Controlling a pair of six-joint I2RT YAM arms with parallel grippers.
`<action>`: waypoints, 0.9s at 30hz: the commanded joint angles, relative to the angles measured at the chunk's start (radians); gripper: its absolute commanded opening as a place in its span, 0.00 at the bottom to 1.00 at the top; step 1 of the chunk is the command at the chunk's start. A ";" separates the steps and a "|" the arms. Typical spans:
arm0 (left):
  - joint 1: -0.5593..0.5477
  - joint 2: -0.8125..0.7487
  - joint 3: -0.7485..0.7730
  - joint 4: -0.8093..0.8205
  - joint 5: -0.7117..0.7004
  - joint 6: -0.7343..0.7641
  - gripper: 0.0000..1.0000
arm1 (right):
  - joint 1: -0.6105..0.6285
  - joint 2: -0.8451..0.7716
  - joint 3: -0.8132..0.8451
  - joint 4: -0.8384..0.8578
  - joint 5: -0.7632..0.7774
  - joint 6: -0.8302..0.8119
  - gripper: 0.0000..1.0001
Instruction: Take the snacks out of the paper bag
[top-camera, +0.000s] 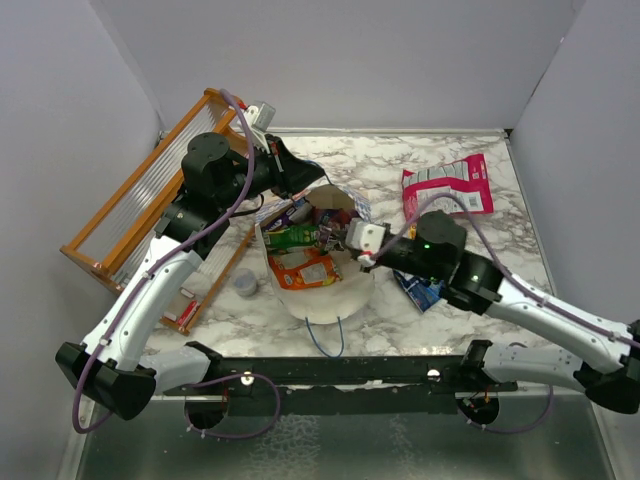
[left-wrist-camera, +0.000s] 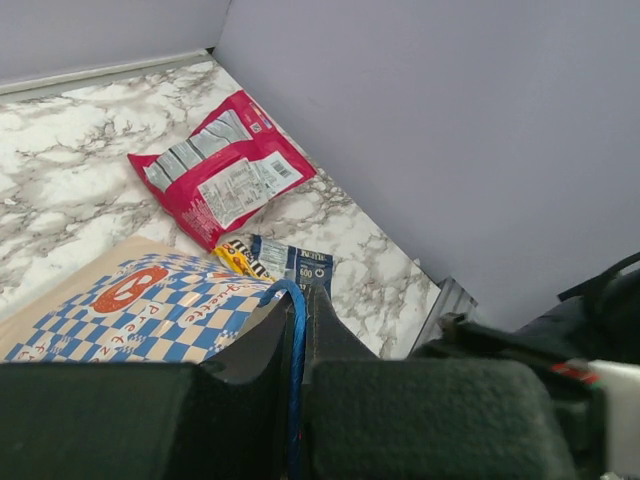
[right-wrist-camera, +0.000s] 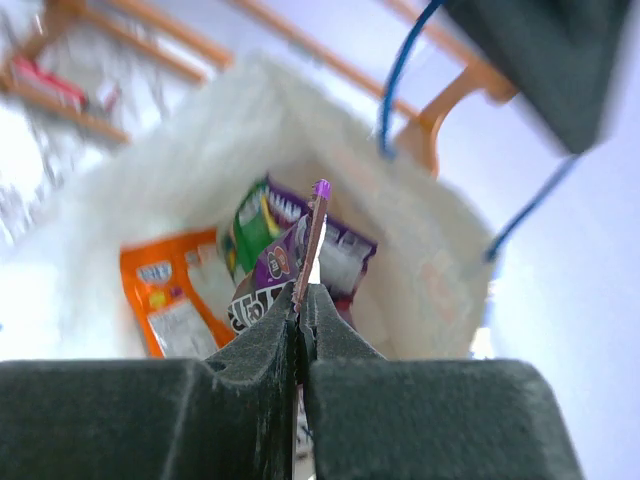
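The paper bag (top-camera: 330, 290) stands in the middle of the table with its mouth up; its blue-and-white checkered side (left-wrist-camera: 150, 310) fills the lower left of the left wrist view. My left gripper (left-wrist-camera: 300, 300) is shut on the bag's blue string handle (left-wrist-camera: 297, 340) at the far rim. My right gripper (right-wrist-camera: 302, 300) reaches into the bag's mouth, shut on the edge of a purple wrapper (right-wrist-camera: 312, 235). An orange wrapper (right-wrist-camera: 175, 300) and a green one (right-wrist-camera: 255, 225) lie inside. On the table lie a pink-red pouch (top-camera: 448, 185), a blue packet (left-wrist-camera: 295, 265) and a yellow bar (left-wrist-camera: 238, 260).
An orange wooden rack (top-camera: 150, 200) leans at the left wall behind my left arm. A small grey-blue cup (top-camera: 246, 285) stands just left of the bag. Grey walls close the table at the back and both sides.
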 joint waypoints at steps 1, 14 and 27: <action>0.000 -0.016 0.012 0.010 -0.004 0.016 0.00 | -0.002 -0.145 -0.015 0.177 -0.064 0.245 0.01; 0.000 -0.001 0.016 -0.005 -0.019 0.019 0.00 | -0.001 -0.431 0.003 0.305 0.263 0.410 0.01; 0.000 -0.010 0.017 -0.015 -0.024 0.019 0.00 | -0.036 -0.151 -0.211 0.641 1.162 -0.126 0.01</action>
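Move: The purple snack packet is already in the right fingers, over the paper bag's opening. It is bound for the table beside the bag, where the yellow packet lies some 20 cm right, 6 cm ahead and 28 cm below. At about that depth are the blue pouch, 20 cm right and 4 cm back, and the red bag, 30 cm right and 21 cm ahead. The paper bag's middle is about 5 cm left, 6 cm ahead, 16 cm below. From the left hand, the yellow packet is about 24 cm right, level ahead, 40 cm down. The purple packet, still pinched in the right fingers, is swung up some 20 cm and rightward out from over the paper bag, drawing back a little first. Then the right hand sweeps on right and forward while sinking about 8 cm, its wrist turning clockwise so the fingers swing from pointing left to forward. The left fingers keep hold of the bag's blue handle. ##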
